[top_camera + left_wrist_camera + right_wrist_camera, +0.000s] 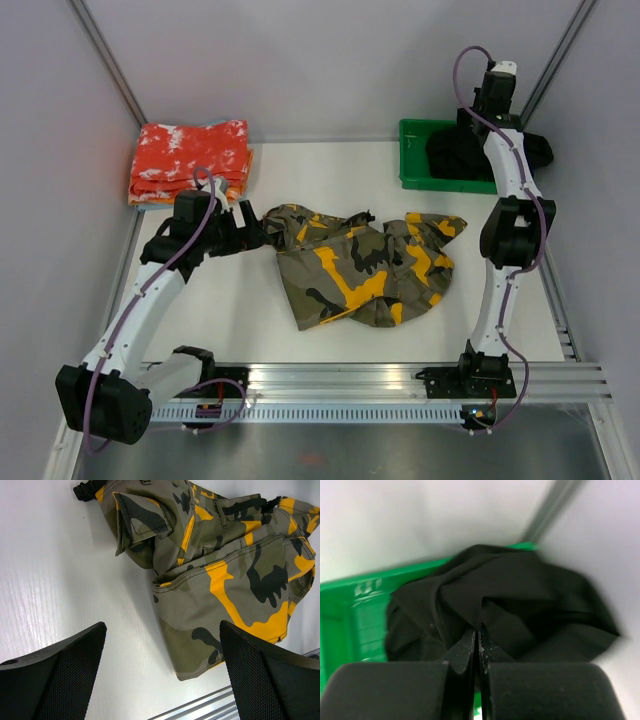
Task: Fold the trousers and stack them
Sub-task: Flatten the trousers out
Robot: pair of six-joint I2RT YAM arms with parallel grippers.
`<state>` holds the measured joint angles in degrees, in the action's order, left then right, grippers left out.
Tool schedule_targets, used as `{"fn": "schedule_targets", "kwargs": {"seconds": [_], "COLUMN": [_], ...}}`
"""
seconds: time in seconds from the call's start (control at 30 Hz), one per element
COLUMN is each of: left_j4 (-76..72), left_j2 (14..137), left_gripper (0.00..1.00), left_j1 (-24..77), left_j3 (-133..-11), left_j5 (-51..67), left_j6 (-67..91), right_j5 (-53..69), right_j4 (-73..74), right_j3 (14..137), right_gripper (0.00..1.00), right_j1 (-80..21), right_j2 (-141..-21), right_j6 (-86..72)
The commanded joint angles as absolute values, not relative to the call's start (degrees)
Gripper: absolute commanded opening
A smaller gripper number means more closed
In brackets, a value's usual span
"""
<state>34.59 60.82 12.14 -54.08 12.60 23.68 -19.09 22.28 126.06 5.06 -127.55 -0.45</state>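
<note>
The camouflage trousers (pixel 365 265) lie crumpled in the middle of the table, olive-grey with black and yellow-orange patches. My left gripper (pixel 250 230) hovers at their left end, jaws wide open and holding nothing. In the left wrist view the trousers (pixel 225 580) fill the upper right. One cloth corner reaches down between my fingertips (pixel 95 635), where the left gripper (pixel 162 627) spans bare table and cloth. My right gripper (pixel 470 125) is far off at the back right. Seen from the right wrist, the right gripper (pixel 477 627) is shut, with black cloth pinched between its pads.
A green bin (pixel 412 150) at the back right has a plain black garment (pixel 450 155) partly over it; the garment (pixel 520 605) is held in my right fingertips. A stack of red-orange speckled folded cloths (pixel 190 160) sits at the back left. A metal rail (pixel 400 380) runs along the near edge.
</note>
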Motion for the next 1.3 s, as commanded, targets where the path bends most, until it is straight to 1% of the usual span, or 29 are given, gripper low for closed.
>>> {"fn": "schedule_targets", "kwargs": {"seconds": [0.0,0.1,0.2,0.27,0.3,0.4,0.43,0.57,0.6,0.63,0.67,0.7,0.73,0.77,0.8,0.83,0.87,0.9,0.93,0.97,1.0,1.07,1.13,1.17,1.27], "left_j4": [35.24,35.60,35.51,35.33,35.33,35.51,35.42,33.93,33.32,32.88,32.26,31.39,30.94,30.68,30.24,29.97,29.45,28.66,28.30,28.13,28.04,28.65,29.18,29.01,26.55], "left_j2": [60.38,59.51,59.50,59.68,59.85,59.94,59.85,60.03,60.12,60.38,60.55,60.73,61.08,61.87,62.31,62.84,63.62,64.07,64.33,64.42,64.60,64.51,64.16,63.90,62.93], "left_gripper": [1.00,1.00,1.00,1.00,1.00,1.00,1.00,1.00,1.00,1.00,1.00,1.00,1.00,1.00,1.00,1.00,1.00,1.00,1.00,1.00,1.00,1.00,1.00,1.00,1.00], "left_j1": [12.39,12.48,12.39,12.48,12.39,12.39,12.48,12.48,12.48,12.74,13.18,13.53,15.01,15.99,17.04,19.23,20.12,21.00,22.66,23.55,25.21,26.71,28.55,28.83,29.00], "left_j3": [-57.04,-56.60,-56.16,-55.99,-55.99,-55.99,-55.90,-55.37,-54.94,-54.76,-54.67,-54.58,-54.58,-54.58,-54.67,-54.58,-54.41,-53.88,-53.44,-53.00,-52.13,-50.98,-49.93,-48.53,-45.02], "left_j5": [12.48,11.52,11.60,11.69,11.69,12.04,12.56,14.76,16.24,16.78,17.14,17.14,16.44,15.83,15.04,13.81,13.36,13.10,12.57,12.13,10.82,8.71,5.55,5.02,5.53], "left_j6": [23.73,24.17,24.52,24.87,24.87,24.26,23.91,23.46,23.73,24.69,25.31,25.75,26.80,27.33,27.94,29.25,30.14,31.10,32.68,33.48,34.10,35.50,36.99,37.87,40.77], "right_j5": [-7.60,-1.17,-0.27,1.65,1.76,-1.47,-2.19,-2.73,-1.77,-0.89,-0.18,2.87,4.12,6.65,7.81,8.78,9.75,9.93,9.84,10.02,10.54,13.51,14.76,15.03,13.81], "right_j4": [23.73,22.59,20.92,21.88,22.75,26.27,27.50,29.27,27.18,26.20,25.58,25.32,25.75,25.93,25.93,25.06,24.09,23.04,20.77,20.13,20.04,21.17,23.55,24.08,25.92], "right_j3": [134.70,137.11,137.20,137.46,137.98,138.08,137.99,134.93,129.87,127.03,124.30,119.23,116.31,113.15,104.68,99.46,88.35,82.85,77.22,72.21,63.72,54.63,50.03,45.57,38.18], "right_gripper": [0.00,0.00,0.00,0.07,0.34,0.96,0.98,0.98,0.98,0.98,0.98,0.98,0.98,0.98,0.98,0.98,0.98,0.98,0.98,0.98,0.98,0.98,0.98,0.98,0.98], "right_j1": [4.83,3.78,2.03,1.50,1.23,0.26,0.26,0.26,0.26,0.26,0.26,0.26,0.26,0.26,0.26,0.26,0.26,0.26,0.26,0.26,0.26,0.26,-1.22,-1.40,-1.32], "right_j2": [-133.93,-136.32,-137.37,-138.25,-138.25,-135.45,-134.05,-119.65,-116.05,-109.06,-105.85,-102.51,-96.48,-93.46,-90.12,-83.39,-80.10,-76.59,-70.03,-67.09,-62.01,-58.11,-53.29,-51.87,-47.73], "right_j6": [-4.56,-4.92,-3.78,-5.36,-5.80,-4.49,-3.87,-4.82,-5.09,-5.27,-5.71,-6.76,-7.46,-8.43,-10.87,-12.38,-13.96,-17.11,-18.97,-20.64,-23.26,-24.60,-27.05,-27.68,-28.56]}}
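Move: The green bin, where the black garment pinched by the right hand is going, has its middle about 6 cm ahead of that hand, 4 cm to its left and 19 cm below. Most of the garment hangs some 12 cm under the hand, about 3 cm farther out. The camouflage trousers centre roughly 29 cm back and 35 cm left of the right hand, 23 cm down; from the open left hand, they centre about 5 cm ahead, 25 cm right and 18 cm below. The black garment is carried left, down and slightly forward into the green bin, some 10 cm sideways, and the right fingers open to let it go. The right hand rises as it pulls back towards its base, nearly 40 cm, then sinks open above the camouflage trousers' right-hand part, rolling its left side up. Late on, the open left hand shifts about 7 cm right, then down and slightly back, over their left part. ##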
